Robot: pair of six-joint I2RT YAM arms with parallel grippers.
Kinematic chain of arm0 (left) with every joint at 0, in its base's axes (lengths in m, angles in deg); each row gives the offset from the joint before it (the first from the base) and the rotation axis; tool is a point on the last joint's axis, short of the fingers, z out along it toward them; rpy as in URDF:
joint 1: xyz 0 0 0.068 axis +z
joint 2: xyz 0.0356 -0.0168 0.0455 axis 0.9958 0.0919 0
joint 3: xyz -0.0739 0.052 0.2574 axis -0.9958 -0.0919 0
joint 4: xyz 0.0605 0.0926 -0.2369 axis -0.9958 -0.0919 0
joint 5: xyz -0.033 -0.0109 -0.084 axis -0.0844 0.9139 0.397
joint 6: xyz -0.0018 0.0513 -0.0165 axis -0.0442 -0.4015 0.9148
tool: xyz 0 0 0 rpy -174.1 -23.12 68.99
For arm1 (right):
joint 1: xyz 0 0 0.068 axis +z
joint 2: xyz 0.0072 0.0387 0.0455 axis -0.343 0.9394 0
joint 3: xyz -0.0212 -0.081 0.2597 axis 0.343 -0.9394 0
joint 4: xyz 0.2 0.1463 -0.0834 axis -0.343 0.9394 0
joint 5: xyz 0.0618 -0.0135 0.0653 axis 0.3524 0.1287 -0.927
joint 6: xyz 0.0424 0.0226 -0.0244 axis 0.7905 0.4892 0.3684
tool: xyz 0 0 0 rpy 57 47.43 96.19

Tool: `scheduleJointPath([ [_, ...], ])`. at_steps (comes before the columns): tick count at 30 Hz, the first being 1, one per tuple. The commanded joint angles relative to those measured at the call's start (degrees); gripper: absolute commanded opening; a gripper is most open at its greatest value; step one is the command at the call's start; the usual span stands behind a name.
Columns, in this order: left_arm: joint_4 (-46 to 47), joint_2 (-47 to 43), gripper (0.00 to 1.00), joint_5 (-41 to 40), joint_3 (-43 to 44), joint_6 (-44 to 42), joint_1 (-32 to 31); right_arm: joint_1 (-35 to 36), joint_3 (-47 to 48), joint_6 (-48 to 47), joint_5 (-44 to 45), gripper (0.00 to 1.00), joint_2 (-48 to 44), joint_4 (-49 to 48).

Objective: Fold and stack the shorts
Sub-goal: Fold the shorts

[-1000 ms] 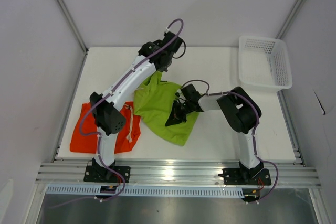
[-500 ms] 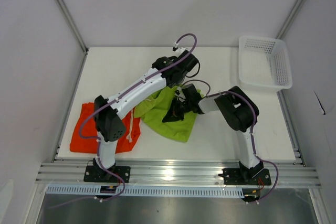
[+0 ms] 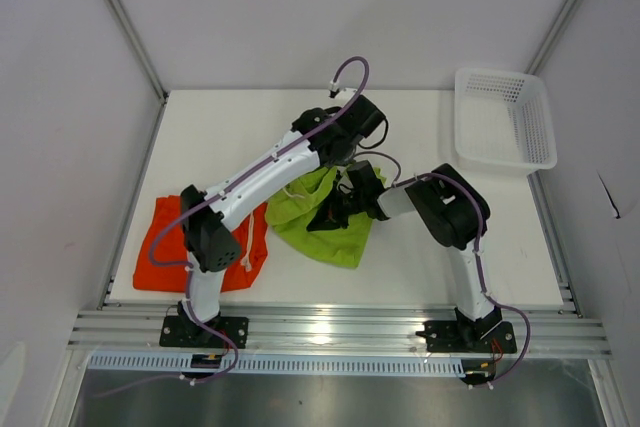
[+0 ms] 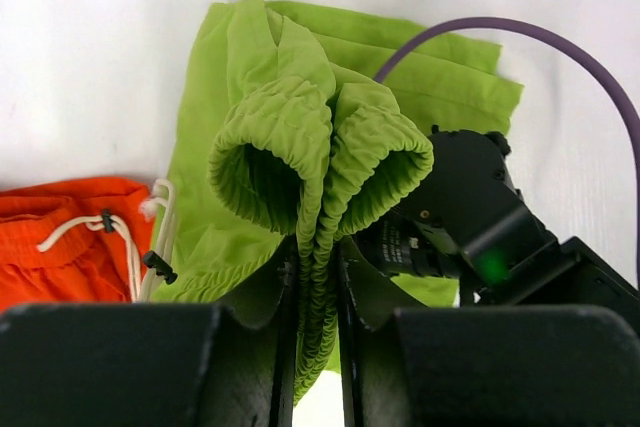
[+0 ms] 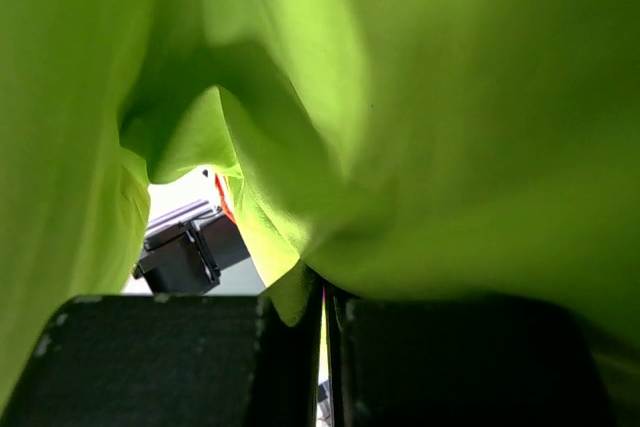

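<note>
The lime green shorts [image 3: 322, 232] lie bunched at the table's middle. My left gripper [image 3: 343, 154] hangs over their far side, shut on the gathered elastic waistband [image 4: 318, 162], which it lifts in a doubled loop between its fingers [image 4: 315, 347]. My right gripper [image 3: 332, 215] lies low across the same shorts, its jaws [image 5: 325, 347] shut on a thin fold of green fabric [image 5: 450, 97] that drapes over its camera. The orange-red shorts [image 3: 165, 247] lie flat at the near left with their white drawstring [image 4: 130, 247] showing.
A white mesh basket [image 3: 505, 117] stands at the far right corner of the table. The left arm's elbow [image 3: 208, 237] hangs over the orange-red shorts. The metal rail [image 3: 330, 332] runs along the near edge.
My left gripper has swung right and slightly nearer with the waistband. The green shorts have gathered into a smaller heap. The right gripper has barely moved.
</note>
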Motion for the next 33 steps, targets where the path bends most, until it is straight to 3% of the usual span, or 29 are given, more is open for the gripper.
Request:
scheduleJointPath([
  [1,0.54,0.65,0.0,2.8,2.63,4.3,-0.96,0.2,-1.55,2.38,-0.39,0.0,2.78,2.22],
  [10,6.58,0.75,0.0,7.01,-1.58,7.11,-1.48,-0.15,-1.9,2.46,-1.18,0.01,2.25,0.55],
  [16,5.55,-1.45,0.0,5.52,-0.02,5.53,-1.22,-1.91,-1.73,1.5,-1.8,0.27,-2.84,2.64],
  [20,4.67,-2.33,0.01,4.65,0.95,4.48,-0.96,-3.31,-0.94,-1.74,-0.14,0.35,-8.29,9.05],
  [24,3.79,-2.16,0.01,4.03,1.22,4.21,-0.87,-5.77,-0.58,-8.42,5.31,0.45,-13.65,23.71],
  [28,3.79,-1.98,0.0,3.5,1.04,4.04,-0.87,-9.46,-3.82,-12.3,9.62,0.5,-18.92,28.49],
  [32,4.31,-1.81,0.0,3.76,0.96,3.43,-0.87,-13.24,-9.01,-15.45,16.09,0.52,-29.96,30.86],
  [33,4.41,-1.72,0.0,3.85,0.87,3.16,-0.87,-14.73,-10.15,-15.99,18.04,0.59,-32.27,32.17],
])
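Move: The left gripper already pinches the green shorts' gathered waistband; the body of the shorts lies about 22 cm below and 6 cm back from it. The shut right gripper is low among their folds, with the middle of the shorts roughly 2 cm ahead and 2 cm to its right, just below, and the held waistband some 21 cm above and 8 cm farther out. The folded red shorts lie about 28 cm to the right gripper's left and 6 cm back. Hold the right gripper still at first, then open its shut fingers to about half and draw it out from under the raised green cloth, some 12 cm to the right and 5 cm up, quickening as it clears. Keep the left grip on the waistband, easing it about 3 cm right and down, then lifting slightly. ##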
